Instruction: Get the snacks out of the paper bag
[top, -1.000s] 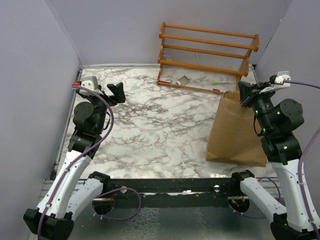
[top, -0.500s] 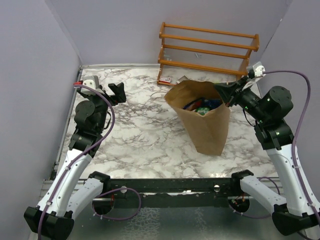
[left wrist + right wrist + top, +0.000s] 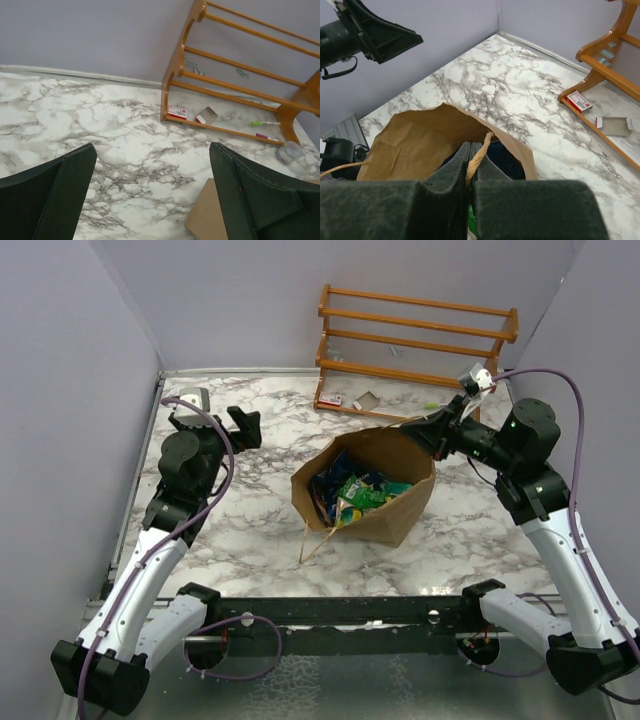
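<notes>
The brown paper bag [image 3: 400,505] stands in the middle of the table, its open mouth facing up. Inside show the snacks: a green-yellow packet [image 3: 362,492] and a dark blue one [image 3: 328,480]. My right gripper [image 3: 425,430] is at the bag's far upper rim. In the right wrist view it [image 3: 476,147] is shut on a string handle [image 3: 481,150] above the bag's open mouth [image 3: 415,145]. A second string handle [image 3: 312,536] hangs loose in front. My left gripper [image 3: 243,425] hovers open to the bag's left; in its own view it [image 3: 152,150] holds nothing, with a bag corner [image 3: 207,218] below.
An orange wooden rack [image 3: 415,345] stands at the back wall, with a red-white scrap [image 3: 176,112], a grey scrap [image 3: 206,116] and thin pens [image 3: 264,123] on its lowest shelf. A small round container [image 3: 289,152] sits near the rack's right foot. Walls enclose the table on three sides.
The right gripper has dragged the bag from the right edge toward the middle, and the packets inside now show. The left arm has shifted slightly.
</notes>
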You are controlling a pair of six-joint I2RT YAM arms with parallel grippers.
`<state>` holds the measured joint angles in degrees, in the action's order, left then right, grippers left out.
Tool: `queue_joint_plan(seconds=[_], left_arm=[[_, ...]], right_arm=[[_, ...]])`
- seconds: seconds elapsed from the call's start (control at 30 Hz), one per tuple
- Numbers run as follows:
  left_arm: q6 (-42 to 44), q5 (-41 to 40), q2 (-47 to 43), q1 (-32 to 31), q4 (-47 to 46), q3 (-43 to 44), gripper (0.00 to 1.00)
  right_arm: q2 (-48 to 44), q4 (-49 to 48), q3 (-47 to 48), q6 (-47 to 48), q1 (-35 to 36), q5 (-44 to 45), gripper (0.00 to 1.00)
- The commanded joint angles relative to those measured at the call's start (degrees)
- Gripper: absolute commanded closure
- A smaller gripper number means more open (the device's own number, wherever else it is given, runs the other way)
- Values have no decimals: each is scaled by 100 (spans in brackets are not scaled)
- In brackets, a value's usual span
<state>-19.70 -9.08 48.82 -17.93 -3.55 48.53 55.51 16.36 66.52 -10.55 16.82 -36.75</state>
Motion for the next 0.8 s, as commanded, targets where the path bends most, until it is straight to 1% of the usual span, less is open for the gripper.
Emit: queue_joint_plan(seconds=[0.0,0.1,0.17,0.33,0.53,0.73,0.77], left_arm=[[-530,879,269,42,690,525,1],[-802,1686,525,44,1144,793,1],[-990,2006,591,44,1349,822,1],[-1505,2014,410,46,1346,430,1],[-1886,2989,814,42,762,252,1],[-2406,4411,1240,32,-342,-14,2],[-2505,4530,1256,27,-494,-91,2]], right_arm=[[-183,-165,134,-261,23,-91,99],[-148,-191,175,-240,23,-66,99],[-144,-159,230,-192,23,59,99],[-296,-142,284,-95,28,529,98],[-415,-17,457,150,23,852,99],[-483,80,551,177,23,1305,99],[-487,98,580,173,23,1349,99]])
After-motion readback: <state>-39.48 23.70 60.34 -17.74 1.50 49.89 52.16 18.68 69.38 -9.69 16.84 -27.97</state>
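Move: The paper bag already hangs by one handle from the right hand, its open mouth centred about 10 cm to that hand's left, 7 cm back and 15 cm below. From the left hand, the bag's left rim is roughly 13 cm to the right, 14 cm back and 10 cm lower. The green snack packet is some 29 cm right, 12 cm back and 20 cm down, and the loose handle about 15 cm right, 25 cm back and 13 cm down. The bag's left rim is what the left hand closes in on: fingers kept wide open, it sweeps about 10 cm right while sinking 6 or 7 cm, swinging some 30 degrees clockwise and tipping its fingers down towards the mouth. The right hand keeps its pinch on the handle, first nearly still, then raising it about 3 cm and easing it a little right with a slight clockwise turn. ##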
